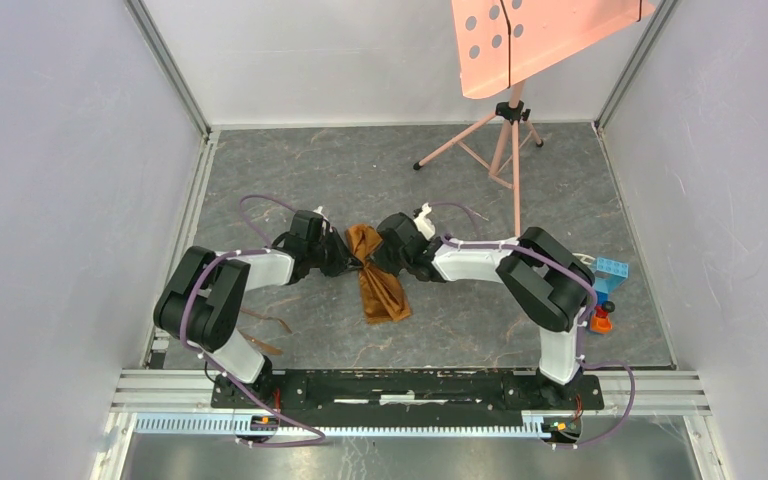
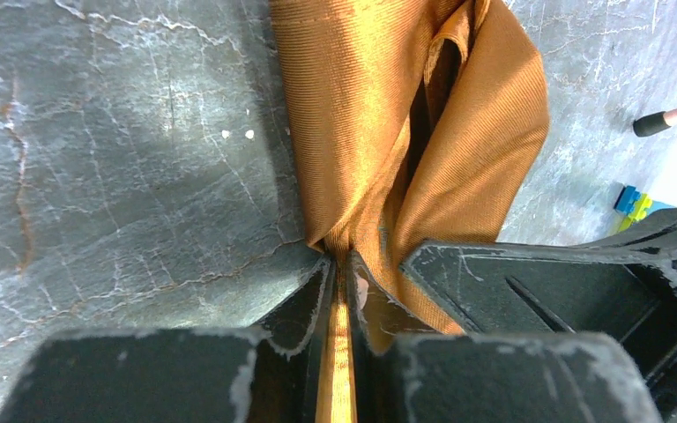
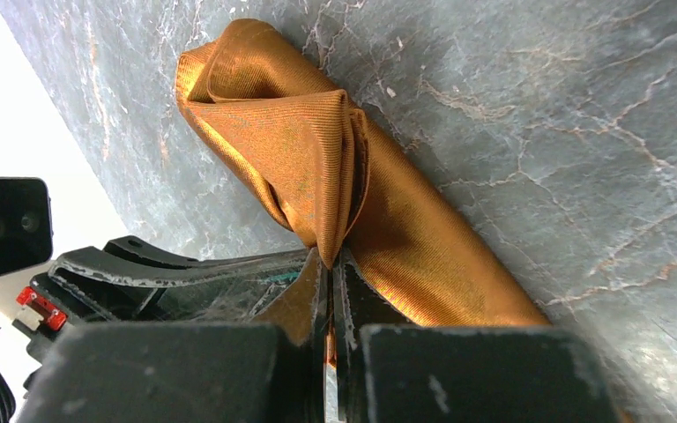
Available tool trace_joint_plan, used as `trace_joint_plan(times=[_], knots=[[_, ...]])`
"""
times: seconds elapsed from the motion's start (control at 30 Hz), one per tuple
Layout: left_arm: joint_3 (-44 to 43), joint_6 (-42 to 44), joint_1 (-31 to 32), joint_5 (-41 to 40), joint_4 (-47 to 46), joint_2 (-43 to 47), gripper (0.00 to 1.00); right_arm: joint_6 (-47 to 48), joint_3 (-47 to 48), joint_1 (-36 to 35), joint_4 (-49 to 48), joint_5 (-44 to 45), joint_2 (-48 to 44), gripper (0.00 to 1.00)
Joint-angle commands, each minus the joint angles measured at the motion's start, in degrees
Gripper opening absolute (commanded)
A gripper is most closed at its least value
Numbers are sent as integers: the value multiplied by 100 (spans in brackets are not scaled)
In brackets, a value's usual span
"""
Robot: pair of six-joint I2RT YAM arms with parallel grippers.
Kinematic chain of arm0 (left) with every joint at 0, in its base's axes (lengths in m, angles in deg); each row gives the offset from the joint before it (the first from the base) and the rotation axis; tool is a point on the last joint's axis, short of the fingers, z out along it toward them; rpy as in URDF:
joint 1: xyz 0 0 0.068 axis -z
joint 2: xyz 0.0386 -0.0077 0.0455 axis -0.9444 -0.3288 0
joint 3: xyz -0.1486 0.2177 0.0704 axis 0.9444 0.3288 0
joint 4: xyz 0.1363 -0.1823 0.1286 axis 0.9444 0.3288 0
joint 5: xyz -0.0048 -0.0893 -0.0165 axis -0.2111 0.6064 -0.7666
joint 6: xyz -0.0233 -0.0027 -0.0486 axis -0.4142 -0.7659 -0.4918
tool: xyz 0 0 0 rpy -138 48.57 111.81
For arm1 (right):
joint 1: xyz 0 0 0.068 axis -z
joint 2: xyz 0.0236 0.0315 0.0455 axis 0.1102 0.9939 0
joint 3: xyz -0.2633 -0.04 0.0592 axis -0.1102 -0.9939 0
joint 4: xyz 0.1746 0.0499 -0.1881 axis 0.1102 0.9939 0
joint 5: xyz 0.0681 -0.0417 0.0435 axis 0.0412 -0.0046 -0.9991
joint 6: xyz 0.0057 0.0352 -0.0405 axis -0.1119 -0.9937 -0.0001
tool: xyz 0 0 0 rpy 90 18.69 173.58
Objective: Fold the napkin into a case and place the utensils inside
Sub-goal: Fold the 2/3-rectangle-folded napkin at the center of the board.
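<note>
The orange-brown napkin (image 1: pixel 378 275) lies on the grey floor as a narrow, bunched oblong, pinched at its middle from both sides. My left gripper (image 1: pixel 350 262) meets it from the left. In the left wrist view the left gripper (image 2: pixel 342 260) is shut on a ridge of the napkin (image 2: pixel 361 115), and cloth runs back between the fingers. My right gripper (image 1: pixel 384 262) comes from the right. The right wrist view has the right gripper (image 3: pixel 330 256) shut on a gathered fold of the napkin (image 3: pixel 291 141). Slender copper-brown utensils (image 1: pixel 263 323) lie by the left arm's base, apart from the cloth.
A salmon-pink perforated panel (image 1: pixel 535 40) stands on a tripod (image 1: pixel 505 130) at the back right, one foot (image 2: pixel 670 117) near the cloth. Toy blocks (image 1: pixel 605 290) sit beside the right arm's elbow. White walls close in the grey floor (image 1: pixel 360 170) on three sides.
</note>
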Motion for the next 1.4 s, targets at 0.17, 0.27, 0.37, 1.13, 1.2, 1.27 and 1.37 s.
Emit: trace_joint_plan(times=[0.17, 0.27, 0.37, 1.13, 1.2, 1.27, 1.37], knots=[[135, 332, 35, -334, -239, -177, 11, -944, -356, -124, -1095, 491, 30, 0], [129, 320, 49, -327, -269, -185, 11, -1025, -296, -107, -1146, 612, 77, 0], [187, 327, 59, -390, -286, -124, 10, -1309, -437, -117, -1410, 670, 115, 0], [858, 551, 198, -228, -538, 1307, 85, -1486, -730, -10, -1848, 707, 215, 0], [828, 630, 413, -394, -603, 1212, 89, -1525, -694, -7, -1852, 685, 217, 0], [804, 665, 662, -630, -682, 1081, 90, -1603, -654, -10, -1884, 616, 242, 0], [773, 624, 870, -1002, -745, 847, 89, -1635, -563, -11, -1900, 547, 260, 0]])
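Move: Both closed grippers pinch the narrow, half-folded napkin from either side, a couple of centimetres apart. Its middle lies about 3 cm to the left hand's right, 2 cm back and 1 cm below; from the right hand, about 3 cm back, 1 cm left and 3 cm down. Of the two copper utensils, the nearer is some 19 cm left and 11 cm back of the left hand, the other 20 cm left and 16 cm back. Left hand opens wide off the napkin, about 3 cm back and up, while the right keeps pinching, turning clockwise. ##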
